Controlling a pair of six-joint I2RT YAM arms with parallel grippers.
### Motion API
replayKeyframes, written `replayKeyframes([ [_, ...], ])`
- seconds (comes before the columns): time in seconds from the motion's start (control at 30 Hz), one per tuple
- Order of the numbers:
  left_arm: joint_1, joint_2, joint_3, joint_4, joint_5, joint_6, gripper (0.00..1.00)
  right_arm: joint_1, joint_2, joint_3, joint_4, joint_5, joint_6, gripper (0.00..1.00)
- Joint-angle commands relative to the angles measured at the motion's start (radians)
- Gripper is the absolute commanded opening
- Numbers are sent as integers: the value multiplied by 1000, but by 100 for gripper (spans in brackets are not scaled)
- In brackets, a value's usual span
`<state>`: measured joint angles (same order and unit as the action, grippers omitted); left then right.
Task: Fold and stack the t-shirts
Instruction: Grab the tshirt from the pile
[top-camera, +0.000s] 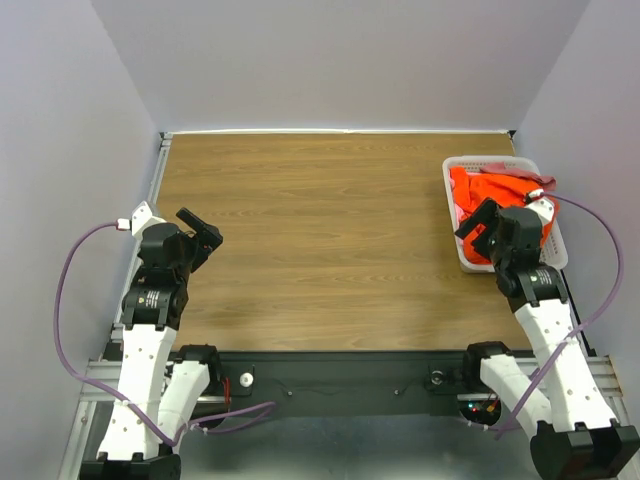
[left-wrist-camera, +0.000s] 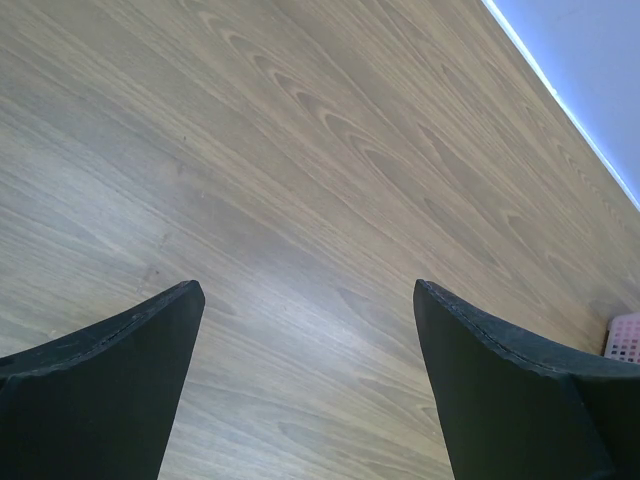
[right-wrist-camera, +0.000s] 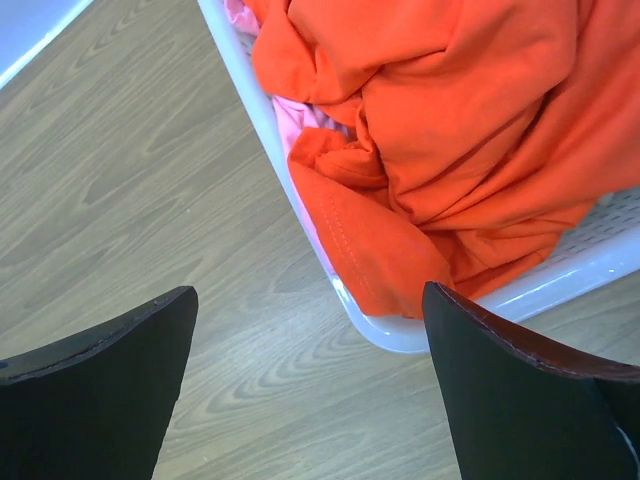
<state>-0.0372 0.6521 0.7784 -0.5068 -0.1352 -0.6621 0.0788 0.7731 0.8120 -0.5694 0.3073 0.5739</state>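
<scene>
A crumpled orange-red t-shirt (top-camera: 492, 190) fills the white basket (top-camera: 452, 178) at the table's right edge. In the right wrist view the orange-red t-shirt (right-wrist-camera: 450, 130) lies inside the basket's near corner (right-wrist-camera: 400, 335), and a strip of light pink t-shirt (right-wrist-camera: 292, 125) shows under it along the rim. My right gripper (top-camera: 478, 232) is open and empty, just above the basket's near left corner; it shows in its own wrist view (right-wrist-camera: 310, 305). My left gripper (top-camera: 203, 237) is open and empty over bare wood at the left, as its wrist view (left-wrist-camera: 310, 295) shows.
The wooden table (top-camera: 320, 240) has a raised white edge at the back and left. Grey walls close in on three sides. A corner of the basket (left-wrist-camera: 625, 340) shows at the right edge of the left wrist view.
</scene>
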Motion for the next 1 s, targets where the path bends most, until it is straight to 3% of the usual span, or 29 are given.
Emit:
replayKeyframes([
  [0.0, 2, -6, -8, 25, 2, 18, 99, -4, -17, 59, 2, 49, -16, 100],
  [0.33, 2, 23, -10, 33, 8, 15, 99, -4, 127, 128, 3, 78, -36, 100],
  [0.53, 2, 31, -8, 30, 9, 18, 99, -8, 349, 286, -6, 297, -34, 100],
  [0.67, 2, 27, -10, 33, 13, 18, 99, -60, 497, 401, -6, 357, -25, 100],
  [0.97, 2, 23, -10, 33, 17, 19, 99, -223, 744, 523, -7, 248, -77, 96],
])
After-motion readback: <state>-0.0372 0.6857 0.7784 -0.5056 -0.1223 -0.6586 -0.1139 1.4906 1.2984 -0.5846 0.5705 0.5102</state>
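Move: The orange t-shirt heaped in the basket is what the right hand goes for: its middle lies about 10 cm ahead, 8 cm to the right and 13 cm below. The basket's middle is some 11 cm ahead, 9 cm right and 15 cm below; the pink t-shirt lies at its far end, about 19 cm ahead, 12 cm right and 13 cm lower. From the left hand, the orange t-shirt is some 11 cm ahead, 61 cm right and 16 cm below. Over the orange t-shirt in the basket comes the right hand, first forward and then forward and right together, about 11 cm each way in all and speeding up. It rises a touch on the way, then starts to sink late on, while the wrist tips down and turns clockwise by roughly 20 degrees; the fingers stay wide open, with no contact to be seen. ##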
